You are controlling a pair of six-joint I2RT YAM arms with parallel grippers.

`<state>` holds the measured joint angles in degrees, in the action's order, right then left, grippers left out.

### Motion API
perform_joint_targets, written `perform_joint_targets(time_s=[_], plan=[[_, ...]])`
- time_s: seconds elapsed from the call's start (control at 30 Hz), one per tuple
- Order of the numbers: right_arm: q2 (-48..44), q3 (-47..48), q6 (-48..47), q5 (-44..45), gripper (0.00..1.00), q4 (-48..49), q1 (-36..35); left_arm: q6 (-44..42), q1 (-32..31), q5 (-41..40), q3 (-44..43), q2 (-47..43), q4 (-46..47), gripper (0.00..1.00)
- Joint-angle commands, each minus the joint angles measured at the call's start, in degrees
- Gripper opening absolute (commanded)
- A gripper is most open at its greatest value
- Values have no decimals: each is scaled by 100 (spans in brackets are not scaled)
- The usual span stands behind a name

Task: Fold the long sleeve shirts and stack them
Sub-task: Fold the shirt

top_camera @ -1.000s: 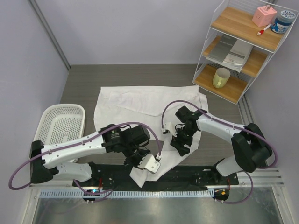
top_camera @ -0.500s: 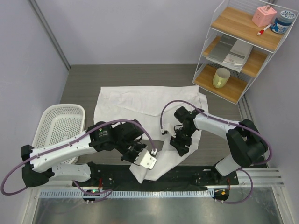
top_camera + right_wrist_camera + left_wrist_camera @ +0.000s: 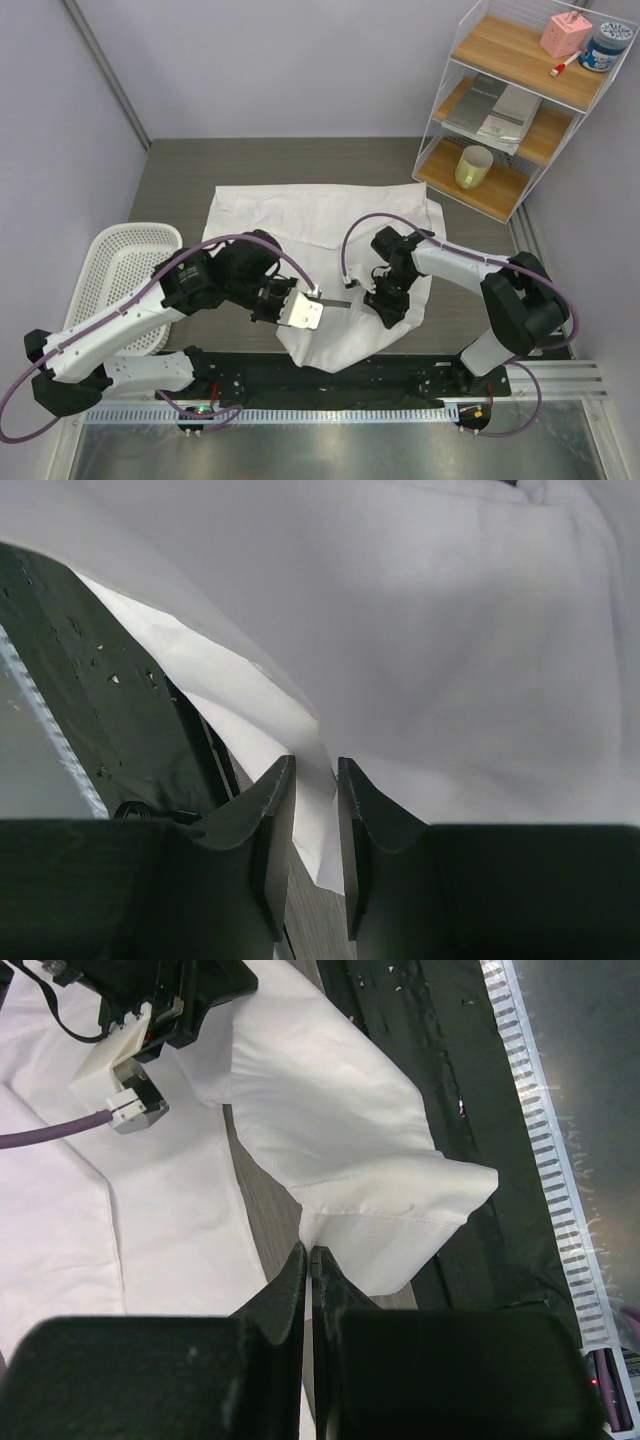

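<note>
A white long sleeve shirt [image 3: 300, 215] lies spread across the table, and its near end hangs toward the front edge. My left gripper [image 3: 340, 303] is shut on the edge of a sleeve end [image 3: 340, 1130] and holds it lifted above the table. My left gripper [image 3: 310, 1252] has its jaws pressed together on the cloth. My right gripper [image 3: 385, 308] sits on the shirt's right part, its jaws closing on a fold of cloth [image 3: 320, 745] but not yet shut. My right gripper [image 3: 313, 770] is low over the table. It also shows in the left wrist view [image 3: 150, 1010].
A white perforated basket [image 3: 105, 240] stands at the left. A wire shelf unit [image 3: 510, 100] at the back right holds grey-white booklets [image 3: 495, 105], a yellow cup [image 3: 473, 166] and small items. A black mat [image 3: 400, 375] runs along the front edge.
My left gripper has carried the sleeve end away from the front edge, up and toward the shirt's middle. My right gripper has hardly moved.
</note>
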<state>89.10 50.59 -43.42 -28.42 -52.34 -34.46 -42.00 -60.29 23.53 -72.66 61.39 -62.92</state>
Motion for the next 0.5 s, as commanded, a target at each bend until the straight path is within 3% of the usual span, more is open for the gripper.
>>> perform_joint_targets(time_s=[0.0,0.07,0.1,0.47], plan=[[-7,328,-35,-14,23,-57,-35,-1,17,-138,-222,-153,-28,0],[-42,355,-26,3,5,-57,-35,7,35,-234,-239,-188,24,0],[-51,399,-18,21,1,-57,-35,16,61,-243,-266,-180,25,0],[-121,1295,816,12,1,443,905,-748,940,-147,-688,102,-177,0]])
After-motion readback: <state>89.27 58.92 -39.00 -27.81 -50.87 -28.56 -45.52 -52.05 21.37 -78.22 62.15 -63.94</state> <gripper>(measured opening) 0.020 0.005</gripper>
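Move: The left hand already holds the shirt's raised edge; the far edge's middle lies about 34 cm ahead, 6 cm right and 22 cm below, and the inner flap's corner 20 cm ahead, 8 cm right. The white basket is 38 cm left and 11 cm ahead. The right hand has the near fold between its half-open fingers; from it the flap corner is 15 cm ahead and 15 cm left, the far edge 28 ahead, 17 left. The right fingers pinch the near fold, then both hands carry it forward about 5 cm, rising some 3 cm. ##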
